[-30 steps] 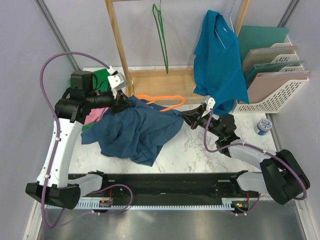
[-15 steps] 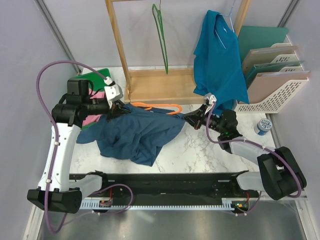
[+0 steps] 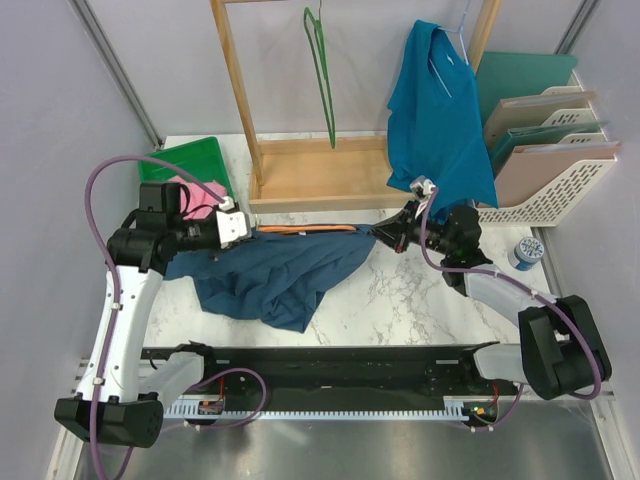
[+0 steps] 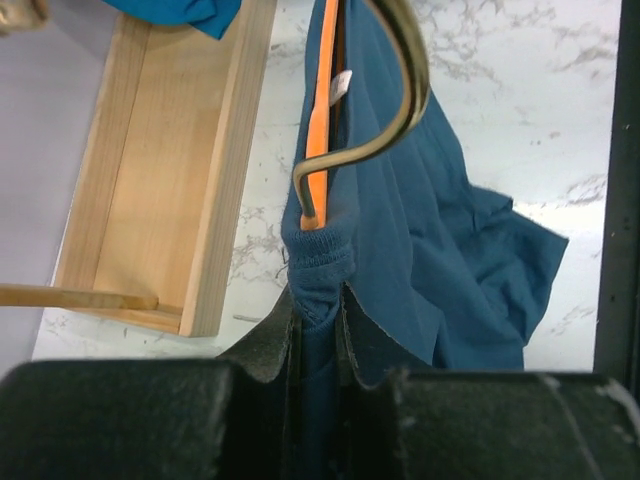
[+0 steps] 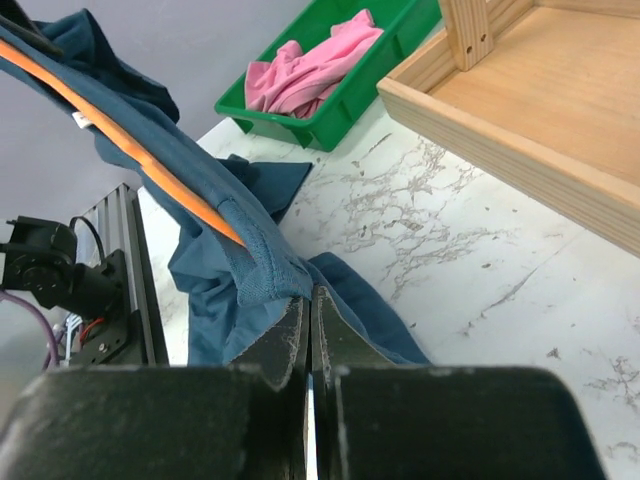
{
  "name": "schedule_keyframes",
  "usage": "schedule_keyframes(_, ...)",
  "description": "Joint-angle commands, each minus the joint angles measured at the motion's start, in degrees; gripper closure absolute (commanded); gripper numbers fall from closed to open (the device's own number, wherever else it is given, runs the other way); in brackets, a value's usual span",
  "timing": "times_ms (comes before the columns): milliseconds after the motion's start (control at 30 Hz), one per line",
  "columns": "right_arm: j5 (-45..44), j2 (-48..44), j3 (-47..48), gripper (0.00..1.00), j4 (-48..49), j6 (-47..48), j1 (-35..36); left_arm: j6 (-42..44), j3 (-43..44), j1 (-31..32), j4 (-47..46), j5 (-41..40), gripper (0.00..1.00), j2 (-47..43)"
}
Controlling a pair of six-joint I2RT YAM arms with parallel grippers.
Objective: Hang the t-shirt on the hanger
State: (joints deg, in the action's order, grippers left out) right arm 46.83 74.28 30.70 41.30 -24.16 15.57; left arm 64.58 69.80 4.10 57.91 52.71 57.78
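The dark navy t-shirt (image 3: 280, 275) is stretched in a line between my two grippers, and its body sags onto the marble table. The orange hanger (image 3: 305, 229) runs along the shirt's top edge, mostly inside the cloth. My left gripper (image 3: 240, 228) is shut on the bunched cloth of the t-shirt (image 4: 440, 250), just below the orange hanger (image 4: 318, 130) and its metal hook (image 4: 405, 90). My right gripper (image 3: 385, 236) is shut on the collar of the t-shirt (image 5: 250, 260), where the end of the hanger (image 5: 150, 170) shows.
A wooden rack (image 3: 300, 175) stands behind, with a green hanger (image 3: 325, 80) and a teal shirt (image 3: 440, 110) hung on it. A green bin (image 3: 195, 162) holding a pink garment (image 5: 310, 65) is at the back left. A file rack (image 3: 550, 150) and a bottle (image 3: 526, 252) are on the right.
Both grippers have drawn the shirt taut. The left gripper moved toward the near side. The hanger now shows as a thin straight line instead of a loose curve.
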Motion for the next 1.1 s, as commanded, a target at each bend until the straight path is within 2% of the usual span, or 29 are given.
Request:
schedule_keyframes(0, -0.2, -3.2, 3.2, 1.0, -5.6, 2.6, -3.3, 12.9, -0.7, -1.5, 1.7, -9.8, 0.98, -1.0)
schedule_keyframes(133, 2.1, -5.2, 4.7, 1.0, -8.4, 4.9, -3.4, 14.9, -0.5, -1.5, 1.6, -11.4, 0.98, -0.3)
schedule_keyframes(200, 2.3, -6.2, 5.6, 1.0, -9.7, 6.4, -2.7, 13.4, 1.3, -1.4, 2.3, -8.5, 0.98, -0.1)
schedule_keyframes(267, 3.0, -6.7, 6.6, 1.0, -11.1, 9.2, -1.9, 12.8, 1.9, 1.9, 2.4, -8.9, 0.98, 0.0)
schedule_keyframes(367, 2.7, -7.0, 10.3, 1.0, -17.3, 14.1, 1.5, 7.5, 3.2, 8.4, 2.0, -11.4, 0.98, 0.7)
schedule_keyframes(467, 1.4, -7.2, 12.6, 1.0, -21.4, 18.4, 3.8, 0.9, 5.9, 11.5, 1.2, -10.7, 0.98, 2.7)
schedule_keyframes(600, -0.9, -7.6, 16.0, 1.0, -26.0, 22.3, 8.3, -6.3, 6.9, 12.7, -2.7, -8.6, 0.98, 3.7)
schedule_keyframes(767, -2.8, -8.0, 18.8, 1.0, -28.5, 23.7, 11.8, -8.8, 6.3, 17.1, -5.2, -11.0, 0.98, 3.9)
schedule_keyframes(900, -4.2, -8.1, 20.1, 1.0, -30.0, 26.4, 13.8, -9.4, 6.1, 17.9, -6.6, -10.3, 0.98, 3.7)
schedule_keyframes(1067, -3.0, -9.1, 21.2, 1.0, -32.5, 29.1, 14.3, -11.1, 5.9, 19.7, -7.6, -14.6, 0.98, 4.8)
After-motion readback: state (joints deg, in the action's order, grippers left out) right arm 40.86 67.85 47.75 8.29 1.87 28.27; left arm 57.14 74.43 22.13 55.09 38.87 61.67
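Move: The left hand holds the t-shirt and hanger beside the hook; the shirt edge in the right fingers lies about 22 cm to its right, some 5 cm farther out and 8 cm lower. From the right hand, the orange hanger's covered right end is about 4 cm to the left, roughly level. The wooden rack's front rail is 9 cm to the right hand's left, 8 farther out and 16 below; the green bin is 17 cm left of the left hand, 16 farther out, 25 below. The right hand, still pinching the shirt edge, rises about 5 cm, then also swings left and a little back towards the left hand and the hanger's covered end, its wrist rolling some 20 degrees counter-clockwise as seen from behind along the fingers. The left hand dips about a centimetre, then carries the hook end of the hanger and its bunched shirt about 5 cm right towards the right fingers and comes back up, both grips kept. ##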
